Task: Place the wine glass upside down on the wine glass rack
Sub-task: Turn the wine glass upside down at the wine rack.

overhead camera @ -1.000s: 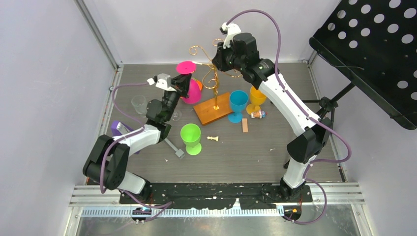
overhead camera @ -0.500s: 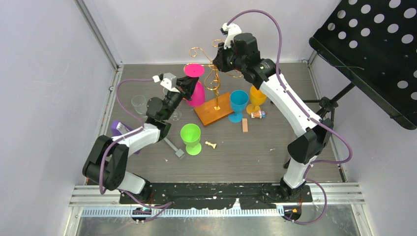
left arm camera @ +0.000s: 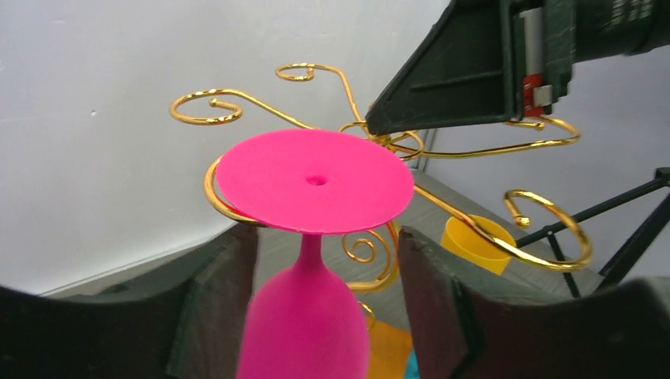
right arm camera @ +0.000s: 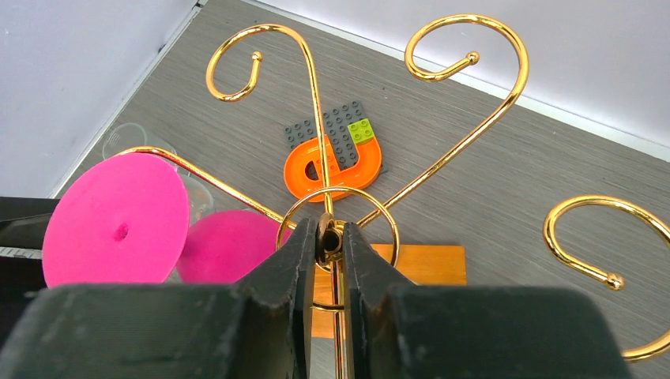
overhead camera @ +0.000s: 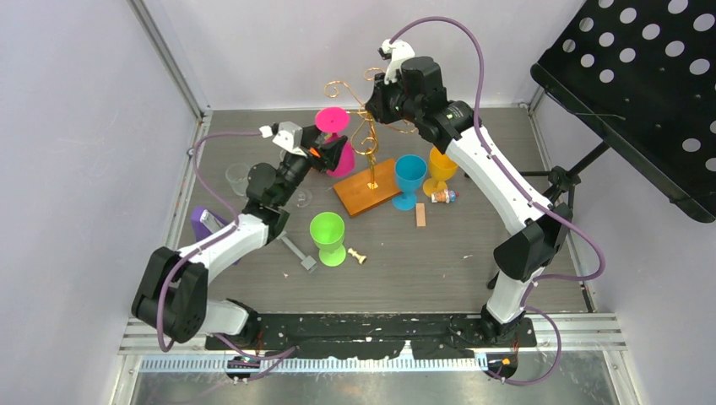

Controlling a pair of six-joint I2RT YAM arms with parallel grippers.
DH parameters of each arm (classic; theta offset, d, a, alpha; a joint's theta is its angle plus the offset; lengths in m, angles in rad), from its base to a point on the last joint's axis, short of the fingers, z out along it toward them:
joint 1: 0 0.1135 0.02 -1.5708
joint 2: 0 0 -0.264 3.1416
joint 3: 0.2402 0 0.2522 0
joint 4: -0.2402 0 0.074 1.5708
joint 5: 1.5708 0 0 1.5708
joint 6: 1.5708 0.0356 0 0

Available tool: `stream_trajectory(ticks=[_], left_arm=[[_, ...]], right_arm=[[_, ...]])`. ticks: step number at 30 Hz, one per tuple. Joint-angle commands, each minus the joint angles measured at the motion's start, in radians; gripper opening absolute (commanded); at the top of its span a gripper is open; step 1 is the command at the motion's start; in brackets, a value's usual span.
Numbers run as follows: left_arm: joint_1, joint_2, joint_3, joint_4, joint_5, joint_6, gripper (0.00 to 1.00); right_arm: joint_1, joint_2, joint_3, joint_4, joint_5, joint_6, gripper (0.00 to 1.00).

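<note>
The pink wine glass (left arm camera: pixel 316 180) hangs upside down, its flat foot lying over a curled gold arm of the wine glass rack (left arm camera: pixel 237 99) and its bowl (overhead camera: pixel 340 156) below. My left gripper (left arm camera: pixel 325 233) is open, one finger on each side of the bowl with a gap on both sides. My right gripper (right arm camera: pixel 330 237) is shut on the top of the rack's central post, above the wooden base (right arm camera: pixel 430 264). From above, the left gripper (overhead camera: pixel 321 154) sits left of the rack (overhead camera: pixel 370 160) and the right gripper (overhead camera: pixel 377 99) over its top.
Blue (overhead camera: pixel 409 173) and yellow (overhead camera: pixel 441 169) glasses stand right of the rack base. A green glass (overhead camera: pixel 328 232), a chess piece (overhead camera: pixel 360 254), a wooden block (overhead camera: pixel 420 217) and a clear glass (overhead camera: pixel 239 177) lie nearer. A black perforated stand (overhead camera: pixel 642 84) overhangs the right.
The left arm carried the pink glass to the right onto the rack's arm, then its gripper opened and let go. The right gripper has kept its hold on the post.
</note>
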Motion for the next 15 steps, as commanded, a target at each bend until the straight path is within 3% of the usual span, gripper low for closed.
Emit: stream_trajectory(ticks=[1,12,15], left_arm=[[0.003,-0.092,-0.024,-0.005,-0.023,0.024,0.69],[0.003,-0.311,-0.134,-0.218,-0.024,0.084,0.83],[0.003,-0.390,-0.160,-0.289,-0.035,0.085,0.86]], right_arm=[[-0.029,0.012,-0.028,-0.118,0.043,0.016,0.05],[-0.030,0.015,-0.025,-0.112,0.043,0.017,0.06],[-0.029,0.013,-0.026,-0.108,0.043,0.016,0.12]])
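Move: Between the left hand's parted fingers hangs the pink wine glass, upside down on a rack arm, its middle some 3 cm below that hand, about 1 cm ahead and 1 cm right. The rack's hub is roughly 4 cm ahead, 8 cm right and 3 cm above; the blue glass stands 15 cm right, level, 22 cm below. From the right hand, which is on the hub, the pink glass lies about 8 cm left, 3 cm back and 6 cm lower. Backing straight out from around the pink glass, the left hand draws about 5 cm back and 3 cm left, away from the rack, rising some 2 cm at first and then sinking most of that again. Its already parted fingers spread wider on either side of the bowl as they clear it, with the wrist barely turning. The right hand stays still and keeps its closed fingers on the rack's hub. ##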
